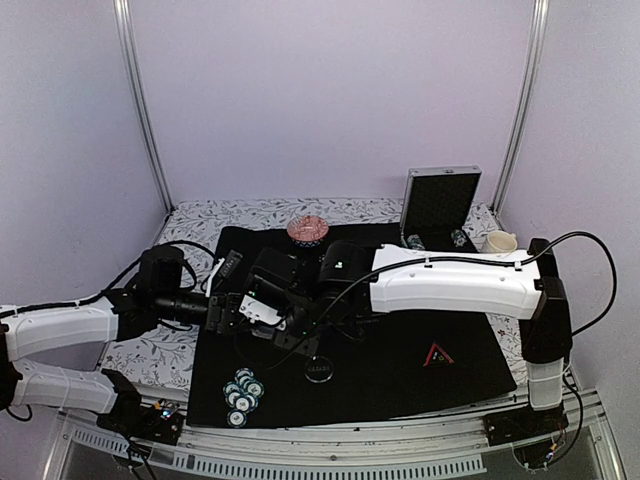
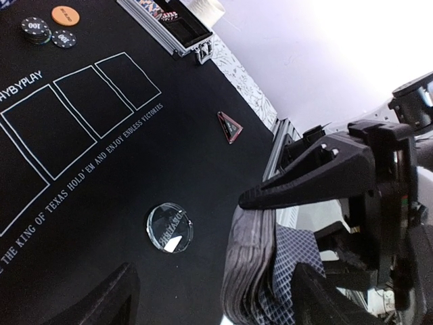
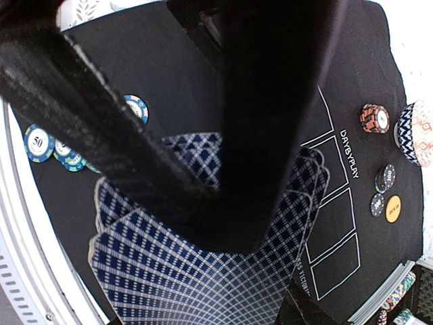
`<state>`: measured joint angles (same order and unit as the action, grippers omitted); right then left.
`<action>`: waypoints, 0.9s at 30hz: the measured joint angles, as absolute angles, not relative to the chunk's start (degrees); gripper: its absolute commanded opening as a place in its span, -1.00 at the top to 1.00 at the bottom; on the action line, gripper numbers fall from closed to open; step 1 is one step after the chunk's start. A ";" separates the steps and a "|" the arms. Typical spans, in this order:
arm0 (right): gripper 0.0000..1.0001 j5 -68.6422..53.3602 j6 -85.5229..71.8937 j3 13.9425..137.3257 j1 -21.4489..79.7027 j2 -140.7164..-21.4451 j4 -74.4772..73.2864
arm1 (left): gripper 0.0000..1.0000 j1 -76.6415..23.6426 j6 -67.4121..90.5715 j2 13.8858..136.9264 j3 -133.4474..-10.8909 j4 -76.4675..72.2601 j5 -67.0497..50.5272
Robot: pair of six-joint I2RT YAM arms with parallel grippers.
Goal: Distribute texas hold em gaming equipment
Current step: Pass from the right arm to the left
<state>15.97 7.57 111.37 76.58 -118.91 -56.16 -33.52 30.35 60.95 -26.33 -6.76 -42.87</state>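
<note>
My right gripper [image 3: 237, 227] is shut on a deck of blue-grey-backed playing cards [image 3: 196, 284], which fans out below its fingers. From the left wrist, the deck [image 2: 254, 267] shows edge-on, pinched by a right finger [image 2: 304, 177]. My left gripper [image 2: 213, 281] is open around that deck, its fingers wide apart. Both grippers meet above the mat's left half [image 1: 262, 310]. A clear round button [image 2: 169, 227] and a red-edged triangle [image 2: 230, 126] lie on the mat. Teal chips [image 1: 243, 392] sit at the near left. Red chips [image 3: 374, 118], black chips [image 3: 385, 178] and an orange button [image 3: 393, 208] lie at the far side.
The black mat [image 1: 400, 385] with white rectangles covers the middle of the table. An open silver case [image 1: 440, 203] and a cream cup [image 1: 497, 241] stand at the back right. A red patterned bowl [image 1: 308, 230] sits at the mat's far edge.
</note>
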 measured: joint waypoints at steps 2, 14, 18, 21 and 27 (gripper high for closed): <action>0.05 16.29 7.99 111.37 76.58 -118.91 -56.18 | -0.55 -33.67 30.37 61.28 -26.28 -6.81 -43.53; 0.06 19.75 10.17 112.99 76.88 -120.11 -58.24 | 0.19 -35.40 31.05 64.27 -26.85 -8.29 -46.44; 0.07 20.78 10.85 112.99 76.88 -120.20 -58.48 | 0.68 -35.99 31.24 65.25 -27.59 -8.88 -47.62; 0.07 21.76 11.64 112.99 77.03 -120.20 -58.74 | 1.00 -35.94 32.18 65.36 -27.57 -8.69 -47.29; -0.40 23.97 12.34 112.42 77.58 -120.07 -58.39 | 1.00 -35.97 32.21 65.12 -27.14 -10.13 -47.55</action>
<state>23.97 12.34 112.42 77.58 -120.07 -58.39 -35.97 32.21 65.12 -27.14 -10.13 -47.55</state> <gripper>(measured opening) 0.475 0.071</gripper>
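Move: The card deck, hanging in the right gripper, has its middle about 3 cm to the right of the left hand and 2 cm back, nearly level with the open left fingers. From that hand the dealer disc lies on the mat some 9 cm right, 5 cm back, and the loose chip pile 7 cm left, 11 cm back, both roughly 15 cm below. The left gripper stands about 4 cm left and 3 cm ahead of the right hand, level with it. The card deck is still held by the right gripper as the left hand eases about 2.5 cm to the right and back onto its near end, and the left fingers, wide at first, close almost fully to pinch it through its thickness. The right hand keeps its hold, swinging its fingertips forward by some 10 degrees and drifting roughly 1.5 cm forward and right. ##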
